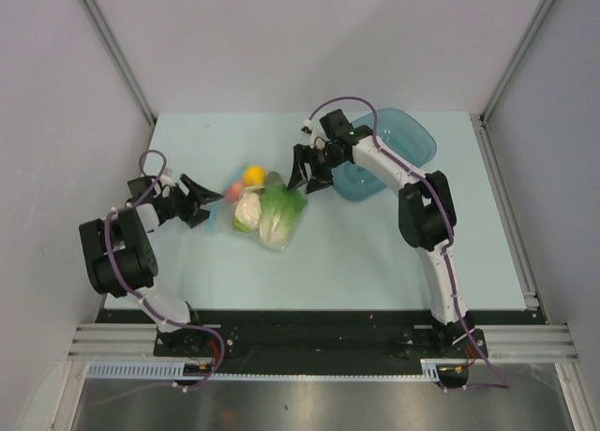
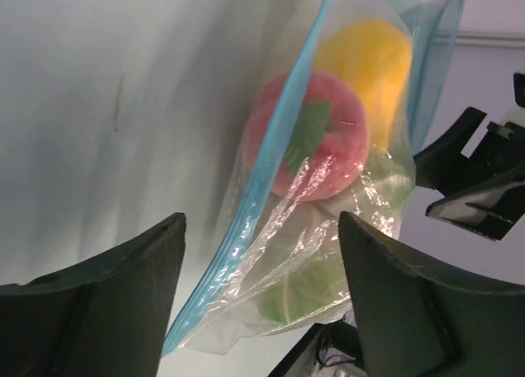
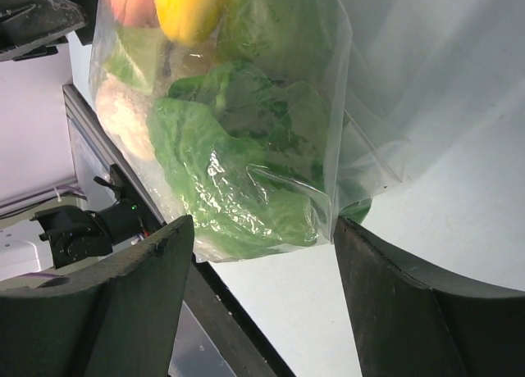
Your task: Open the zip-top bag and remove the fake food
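Note:
The zip-top bag (image 1: 261, 206) lies mid-table with the fake food inside: a yellow-orange fruit (image 1: 253, 175), a whitish piece (image 1: 247, 209) and a green cabbage (image 1: 280, 216). My left gripper (image 1: 208, 206) is at the bag's left end, open. In the left wrist view its jaws (image 2: 261, 229) straddle the corner of the light blue zip strip (image 2: 271, 156) without touching it, and a red piece (image 2: 320, 135) shows through the plastic. My right gripper (image 1: 305, 185) is open at the bag's right end. In the right wrist view the bag's bottom edge (image 3: 328, 188) and the cabbage (image 3: 230, 156) lie just beyond its fingertips (image 3: 262, 225).
A teal translucent tray (image 1: 398, 141) sits at the back right, partly behind the right arm. The table's near edge with the black rail (image 1: 309, 319) runs below the bag. Grey walls stand on both sides.

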{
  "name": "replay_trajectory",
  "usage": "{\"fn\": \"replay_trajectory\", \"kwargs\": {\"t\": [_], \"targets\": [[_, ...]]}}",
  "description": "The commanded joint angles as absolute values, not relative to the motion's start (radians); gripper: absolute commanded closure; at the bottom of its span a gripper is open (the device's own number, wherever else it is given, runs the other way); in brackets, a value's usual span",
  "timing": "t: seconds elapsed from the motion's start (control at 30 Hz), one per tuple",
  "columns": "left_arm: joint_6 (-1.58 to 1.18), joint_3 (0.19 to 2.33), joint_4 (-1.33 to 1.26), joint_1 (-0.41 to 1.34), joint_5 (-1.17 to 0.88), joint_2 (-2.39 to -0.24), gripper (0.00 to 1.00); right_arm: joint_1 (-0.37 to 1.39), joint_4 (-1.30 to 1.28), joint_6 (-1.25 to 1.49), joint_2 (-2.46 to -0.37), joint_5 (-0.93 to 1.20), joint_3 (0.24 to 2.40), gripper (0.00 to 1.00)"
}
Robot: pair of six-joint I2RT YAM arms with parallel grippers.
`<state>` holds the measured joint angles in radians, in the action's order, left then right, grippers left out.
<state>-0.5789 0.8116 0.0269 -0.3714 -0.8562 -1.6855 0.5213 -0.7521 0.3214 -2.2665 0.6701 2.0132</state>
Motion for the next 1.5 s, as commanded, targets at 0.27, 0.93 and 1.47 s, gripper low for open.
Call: {"fn": "replay_trajectory", "kwargs": {"t": [0.27,0.93,1.47], "targets": [[-0.545,0.839,-0.008,-0.233,-0.948,-1.652,0.78,0.522,-0.778,0.360,-2.218,0.692,2.048,0.27],[-0.560,1.008,0.346,0.305,-0.526,-1.198,1.00,0.520,-0.824,0.328,-1.967,0.534,2.023,0.13],[-0.330,1.258,0.614,0.373,-0.388,-1.221,1.00,0.373,-0.732,0.275,-1.663,0.609,1.476,0.00]]}}
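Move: The near part of the bag's blue zip strip lies between the open left fingers, about 1 cm right and 1 cm below. From that hand the peach is some 6 cm right and 4 cm ahead, and the cauliflower about 9 cm right and level. The bag's right edge sits at the right hand, roughly 1 cm back and 2 cm below; the lettuce is 7 cm back and 4 cm left of it, the blue bin 20 cm right and 5 cm ahead. The left fingers pinch the zip strip, shutting as they ease right, then haul it right and up, nearly 20 cm each way and somewhat back, the wrist tipping up and turning clockwise. The right hand waits, then rises about 12 cm beside the bag, widening its fingers, before swinging right, back and partly down towards the bin. ##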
